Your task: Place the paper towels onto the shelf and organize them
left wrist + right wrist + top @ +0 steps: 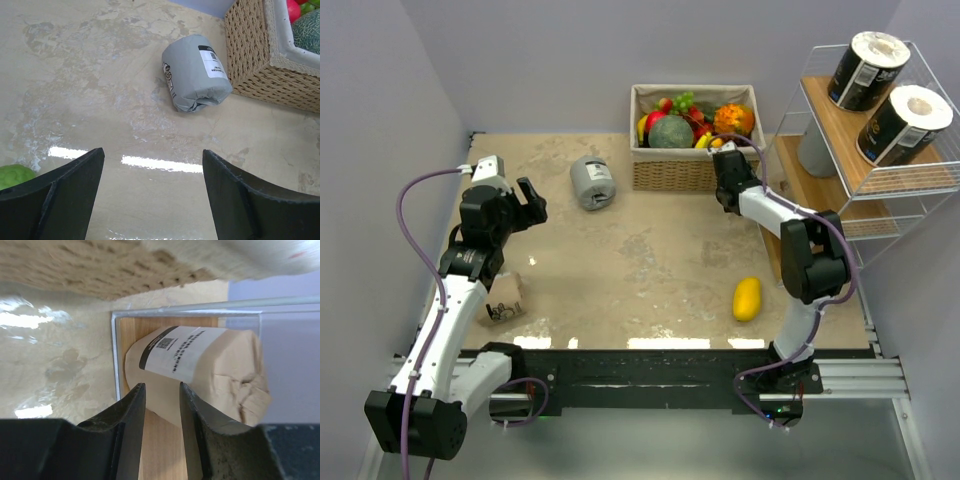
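Observation:
Two black paper towels (868, 70) (903, 124) stand on the top board of the shelf (910, 180), and a grey roll (814, 150) sits on the board below. A tan roll (200, 372) lies on a wood board (162, 450) inside the wire frame (114, 355). Just short of it, my right gripper (162, 386) (723, 158) has its jaws a narrow gap apart with nothing between them. Another grey roll (592, 182) (195, 75) lies on the table ahead of my left gripper (152, 160) (530, 200), which is open and empty. A tan roll (505, 300) lies beside the left arm.
A wicker fruit basket (688, 172) (265, 65) stands at the back between the grey roll and the shelf, close to the right gripper. A yellow mango (747, 298) lies at the front right. Something green and round (15, 176) shows at the left wrist view's lower left edge.

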`<action>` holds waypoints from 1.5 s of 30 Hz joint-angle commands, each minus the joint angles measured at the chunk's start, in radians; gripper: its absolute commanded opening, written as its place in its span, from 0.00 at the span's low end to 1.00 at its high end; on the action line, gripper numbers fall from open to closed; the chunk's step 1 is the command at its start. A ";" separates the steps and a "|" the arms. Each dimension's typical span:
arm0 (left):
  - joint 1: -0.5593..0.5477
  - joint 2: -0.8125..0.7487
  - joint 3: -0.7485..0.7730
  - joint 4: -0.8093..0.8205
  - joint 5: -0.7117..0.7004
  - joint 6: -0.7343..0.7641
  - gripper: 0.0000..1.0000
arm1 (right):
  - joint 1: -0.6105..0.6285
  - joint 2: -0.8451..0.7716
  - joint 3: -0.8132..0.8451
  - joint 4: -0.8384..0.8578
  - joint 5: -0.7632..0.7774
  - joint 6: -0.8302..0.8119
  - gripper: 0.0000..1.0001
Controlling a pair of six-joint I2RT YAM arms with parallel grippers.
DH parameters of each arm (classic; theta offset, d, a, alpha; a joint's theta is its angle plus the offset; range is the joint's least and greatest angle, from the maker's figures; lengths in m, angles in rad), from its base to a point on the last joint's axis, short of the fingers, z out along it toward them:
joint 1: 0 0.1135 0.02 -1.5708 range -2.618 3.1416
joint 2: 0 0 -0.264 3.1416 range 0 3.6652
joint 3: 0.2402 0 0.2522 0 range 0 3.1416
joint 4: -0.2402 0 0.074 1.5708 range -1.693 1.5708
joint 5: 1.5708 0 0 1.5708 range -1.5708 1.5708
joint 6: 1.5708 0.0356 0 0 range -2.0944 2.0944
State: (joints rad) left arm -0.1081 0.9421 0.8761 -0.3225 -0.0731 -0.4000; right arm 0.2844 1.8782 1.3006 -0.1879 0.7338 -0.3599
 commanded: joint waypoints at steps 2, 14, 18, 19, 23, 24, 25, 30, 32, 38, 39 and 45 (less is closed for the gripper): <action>-0.008 -0.017 -0.002 0.036 -0.021 0.016 0.85 | -0.030 0.021 0.034 0.004 0.021 0.012 0.36; -0.008 -0.002 0.000 0.013 -0.131 -0.013 0.85 | -0.051 0.024 0.098 -0.065 -0.030 0.061 0.36; -0.007 0.012 -0.008 -0.050 -0.232 -0.138 0.85 | -0.022 -0.076 0.098 -0.097 -0.132 0.123 0.39; -0.004 0.017 -0.006 -0.102 -0.255 -0.164 0.86 | -0.004 -0.127 0.095 -0.097 -0.172 0.131 0.42; 0.076 -0.003 -0.006 -0.202 -0.306 -0.250 0.93 | 0.076 -0.226 0.081 -0.111 -0.242 0.231 0.48; 0.100 -0.020 -0.008 -0.219 -0.304 -0.269 0.93 | 0.119 -0.243 0.081 -0.126 -0.276 0.257 0.49; 0.129 -0.028 -0.009 -0.246 -0.304 -0.276 0.93 | 0.142 -0.257 0.081 -0.130 -0.325 0.286 0.52; 0.237 -0.098 -0.022 -0.360 -0.454 -0.386 0.91 | 0.290 -0.362 -0.015 0.038 -0.684 0.556 0.68; 0.237 -0.111 -0.025 -0.437 -0.558 -0.453 0.87 | 0.335 -0.373 -0.070 0.115 -0.731 0.693 0.72; 0.239 -0.075 -0.005 -0.602 -0.681 -0.640 0.87 | 0.496 -0.288 -0.138 0.422 -0.866 1.008 0.77; 0.239 -0.065 -0.009 -0.613 -0.692 -0.670 0.87 | 0.545 -0.271 -0.149 0.511 -0.867 1.045 0.77; 0.251 -0.028 -0.031 -0.639 -0.700 -0.729 0.90 | 0.691 -0.071 -0.057 0.593 -0.881 1.150 0.77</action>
State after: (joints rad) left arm 0.1291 0.8967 0.8539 -0.9230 -0.6933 -1.0302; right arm 0.8989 1.7332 1.1755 0.2443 -0.1024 0.6437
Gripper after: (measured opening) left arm 0.882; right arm 0.769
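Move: The beige paper towel roll at the table's near left lies about 12 cm back, 9 cm left and 18 cm below the left hand. From the left hand the green melon is some 4 cm back and 11 cm left, the gray roll 13 cm ahead and 13 cm right, both about as low. From the right hand, the same beige roll lies roughly 64 cm left, 26 cm back; the shelved beige roll 4 cm ahead and 6 cm right, the fruit basket's middle 10 cm ahead and 17 cm left. From beside the shelved roll, the right hand first dips about 2 cm, then lifts out and sweeps fast some 45 cm left and 17 cm back, across in front of the basket towards the near-left beige roll, rolling roughly a quarter turn, opening wide and sinking again late. The left hand, still open, swings left, back and down towards that same roll, turning about 60 degrees counter-clockwise. ##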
